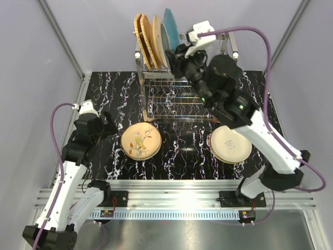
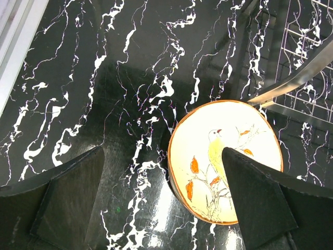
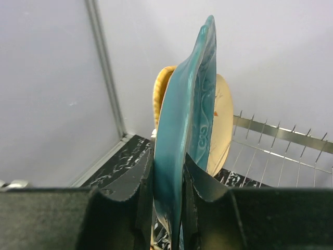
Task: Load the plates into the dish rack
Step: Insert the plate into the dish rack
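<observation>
The steel dish rack [image 1: 174,101] stands at the back of the table. In its top tier, two orange woven plates [image 1: 143,36] and a cream plate [image 1: 157,35] stand on edge. My right gripper [image 3: 169,161] is shut on the lower rim of a teal plate [image 3: 187,104], which it holds upright beside them above the rack tines [image 3: 281,135]. A bird-print plate [image 1: 140,141] lies flat on the table. My left gripper [image 2: 162,151] hovers open at that plate's left edge, one finger over the bird-print plate [image 2: 208,130], holding nothing.
A stack of cream plates [image 1: 230,144] lies on the black marble table [image 1: 182,156] under my right arm. The rack's lower grid shelf holds nothing. Grey walls and frame posts [image 1: 62,36] close the back and sides. The rack's leg [image 2: 296,83] shows in the left wrist view.
</observation>
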Robot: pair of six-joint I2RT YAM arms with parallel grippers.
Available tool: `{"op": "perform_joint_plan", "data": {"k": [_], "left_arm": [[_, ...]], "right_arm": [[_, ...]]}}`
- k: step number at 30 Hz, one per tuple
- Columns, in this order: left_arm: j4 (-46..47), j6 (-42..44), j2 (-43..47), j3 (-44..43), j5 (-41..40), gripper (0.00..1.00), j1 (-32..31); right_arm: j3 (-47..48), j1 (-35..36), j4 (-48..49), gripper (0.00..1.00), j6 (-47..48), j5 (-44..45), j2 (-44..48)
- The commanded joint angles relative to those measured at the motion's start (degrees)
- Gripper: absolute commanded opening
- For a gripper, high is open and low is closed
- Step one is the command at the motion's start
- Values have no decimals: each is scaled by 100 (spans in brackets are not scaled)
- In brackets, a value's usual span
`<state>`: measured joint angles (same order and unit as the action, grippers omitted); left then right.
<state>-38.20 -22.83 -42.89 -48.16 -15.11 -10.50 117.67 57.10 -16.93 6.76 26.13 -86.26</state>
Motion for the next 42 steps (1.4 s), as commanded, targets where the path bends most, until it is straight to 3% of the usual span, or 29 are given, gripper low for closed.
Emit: {"op": "perform_joint_plan", "data": {"k": [1,5,10,22,42], "left_arm": [[322,112,-35,-27,8,99,31],[330,112,-105,-18,35,99,31],[304,103,-184,-44,105,99,31],[304,103,-334,-79,184,99,22],[295,103,-351,-71,228,99,22]], "right_arm": [[879,-322,1104,0,317,50,-434],[1652,-454,1235,0,667,270,-1172],[1856,-779,1359,0,563,85,-1587],[1663,-1816,1499,0,-789,-626,-1912],[2427,-2028,1543,0,-949,-688,-2852]]}}
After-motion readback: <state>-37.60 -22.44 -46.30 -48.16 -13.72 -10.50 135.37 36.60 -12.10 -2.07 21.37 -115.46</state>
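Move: The right hand holds the blue plate on edge, in front of and above the dish rack. The free upper-tier slot lies about 25 cm ahead of it, in line with it sideways and some 14 cm lower. At that same distance and height, the standing bird plate is roughly 6 cm to the hand's left and the wicker plates about 13 cm left. From the idle left hand, the slot is some 29 cm ahead, 29 cm right and 22 cm up. Keeping its pinch on the near edge of the blue plate, the right hand carries it forward about 21 cm over the rack's upper tier, sinking some 9 cm on the way and bowing 3–4 cm to the left before swinging back onto its starting line. Meanwhile the wrist turns about 15 degrees clockwise and tips down slightly, bringing the plate round to run nearly fore-and-aft just right of the standing bird plate, and the forward travel slows as the hand nears the slot. ##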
